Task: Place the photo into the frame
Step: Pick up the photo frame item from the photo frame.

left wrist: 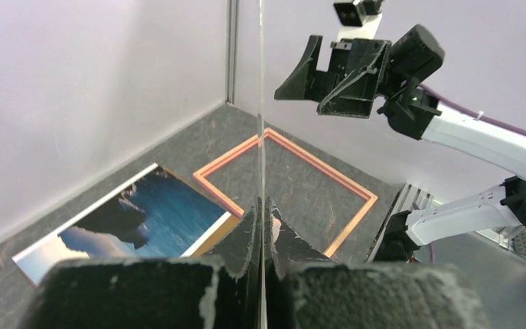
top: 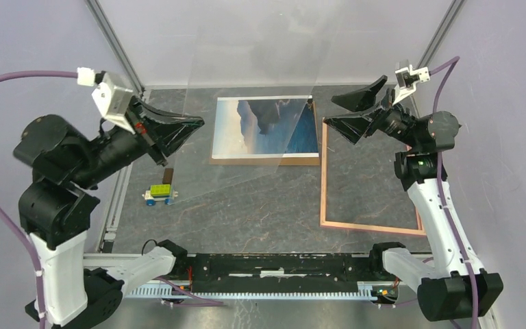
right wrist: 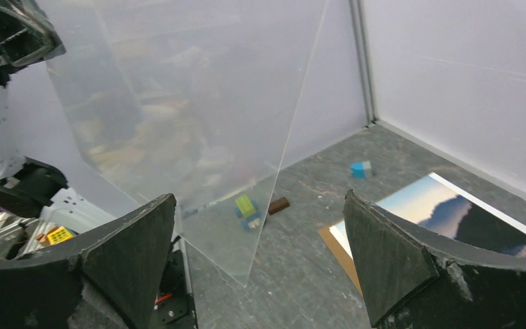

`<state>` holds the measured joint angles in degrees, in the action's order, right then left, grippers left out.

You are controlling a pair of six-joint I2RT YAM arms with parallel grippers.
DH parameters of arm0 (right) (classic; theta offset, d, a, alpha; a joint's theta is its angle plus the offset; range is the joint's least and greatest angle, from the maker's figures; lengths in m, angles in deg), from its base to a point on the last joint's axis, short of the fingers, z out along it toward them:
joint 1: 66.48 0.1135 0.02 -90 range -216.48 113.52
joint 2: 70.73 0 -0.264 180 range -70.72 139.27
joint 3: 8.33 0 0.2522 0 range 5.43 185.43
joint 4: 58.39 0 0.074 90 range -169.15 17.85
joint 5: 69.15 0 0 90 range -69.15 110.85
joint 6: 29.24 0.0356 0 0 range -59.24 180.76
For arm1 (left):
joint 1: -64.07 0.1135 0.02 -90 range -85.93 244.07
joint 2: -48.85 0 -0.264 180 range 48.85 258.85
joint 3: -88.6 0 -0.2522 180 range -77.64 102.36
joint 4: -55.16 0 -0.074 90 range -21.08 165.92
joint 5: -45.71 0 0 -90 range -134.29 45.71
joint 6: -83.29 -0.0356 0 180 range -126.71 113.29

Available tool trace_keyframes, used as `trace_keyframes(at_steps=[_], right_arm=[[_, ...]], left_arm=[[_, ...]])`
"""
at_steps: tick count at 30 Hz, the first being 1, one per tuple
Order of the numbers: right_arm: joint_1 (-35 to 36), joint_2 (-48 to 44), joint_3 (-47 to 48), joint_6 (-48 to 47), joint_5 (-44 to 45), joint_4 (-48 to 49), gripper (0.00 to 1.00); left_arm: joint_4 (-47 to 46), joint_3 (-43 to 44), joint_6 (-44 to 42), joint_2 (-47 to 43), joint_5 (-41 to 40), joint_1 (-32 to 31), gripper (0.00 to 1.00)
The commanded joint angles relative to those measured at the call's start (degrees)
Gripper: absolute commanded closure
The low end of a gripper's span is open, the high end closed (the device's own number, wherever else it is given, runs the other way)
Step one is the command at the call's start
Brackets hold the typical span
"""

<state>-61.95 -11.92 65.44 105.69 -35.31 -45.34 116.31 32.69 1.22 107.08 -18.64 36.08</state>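
Observation:
The photo (top: 264,128), a blue sky-and-mountain print, lies face up on a brown backing board (top: 267,161) at the back centre. It also shows in the left wrist view (left wrist: 151,216) and the right wrist view (right wrist: 452,212). The frame (top: 323,178), a thin salmon-pink rim, lies flat and empty on the table to the right of the photo, and its rim shows in the left wrist view (left wrist: 329,169). My left gripper (top: 195,125) is shut on a clear pane (top: 233,75) and holds it tilted up in the air. My right gripper (top: 330,112) is open and empty above the frame's far corner.
A yellow-and-blue toy car (top: 159,195) and a small brown block (top: 168,175) sit on the table at the left. A small blue block (right wrist: 361,168) lies near the back wall. The raised pane (right wrist: 198,123) stands between the two arms. Enclosure walls close the back and sides.

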Motion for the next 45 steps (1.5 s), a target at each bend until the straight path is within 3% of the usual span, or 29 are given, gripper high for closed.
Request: trace_keyframes(at_steps=[1,6,13,15,17,21,32,45], right_arm=[[2.1,0.3,3.0,6.0,-0.7,9.7,0.02],[5.7,1.1,0.4,10.3,0.7,16.8,0.02],[9.5,2.1,-5.8,11.6,6.4,18.9,0.02],[9.5,1.8,-6.8,9.7,9.4,13.6,0.02],[9.4,1.7,-5.7,3.7,13.6,2.5,0.02],[9.4,2.2,-8.7,2.7,13.3,0.3,0.02],[9.5,4.1,-21.3,15.6,12.0,20.9,0.02],[11.0,11.0,-25.4,38.2,13.7,47.4,0.02]], left_arm=[[-6.7,1.5,-0.3,-1.0,1.1,-0.1,0.98],[-7.8,2.0,3.4,-0.1,1.1,-0.1,0.98],[-6.8,1.7,10.8,2.6,-3.0,-0.1,0.98],[-5.9,1.1,13.8,4.1,-4.6,-0.1,0.98],[-4.5,0.6,15.1,6.0,-5.9,-0.1,0.98],[-7.2,-3.1,16.9,6.9,-8.9,-0.1,0.98],[-10.8,-0.5,23.5,10.5,-10.6,-0.1,0.98],[-18.0,-0.5,32.5,13.5,-8.5,-0.1,0.98]])
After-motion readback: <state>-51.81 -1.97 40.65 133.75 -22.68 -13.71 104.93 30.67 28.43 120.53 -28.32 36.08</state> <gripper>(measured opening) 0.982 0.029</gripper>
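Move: The left hand still holds the clear sheet by its left edge. The open right gripper, where the sheet is being taken, lies about 10 cm ahead of the left hand, 20 cm to its right and 10 cm lower. From the right hand, the sheet's lower free corner is about 8 cm left, level fore-and-aft and 22 cm below; on the table, some 45 cm down, the photo lies 20 cm ahead and 11 cm left, the frame straight to the right about 21 cm. The left hand keeps its shut grip on the clear sheet and, after a small lift back, carries it about 11 cm forward and 5 cm right towards the right gripper, tipping the fingers down some 25 degrees and ending only slightly lower. The right hand, fingers staying wide open, first draws a few centimetres back, left and up, then comes forward again and sinks to end about 11 cm lower and 4 cm farther left, tipping and rolling down towards the sheet's free lower part; whether it touches the sheet can't be seen. ##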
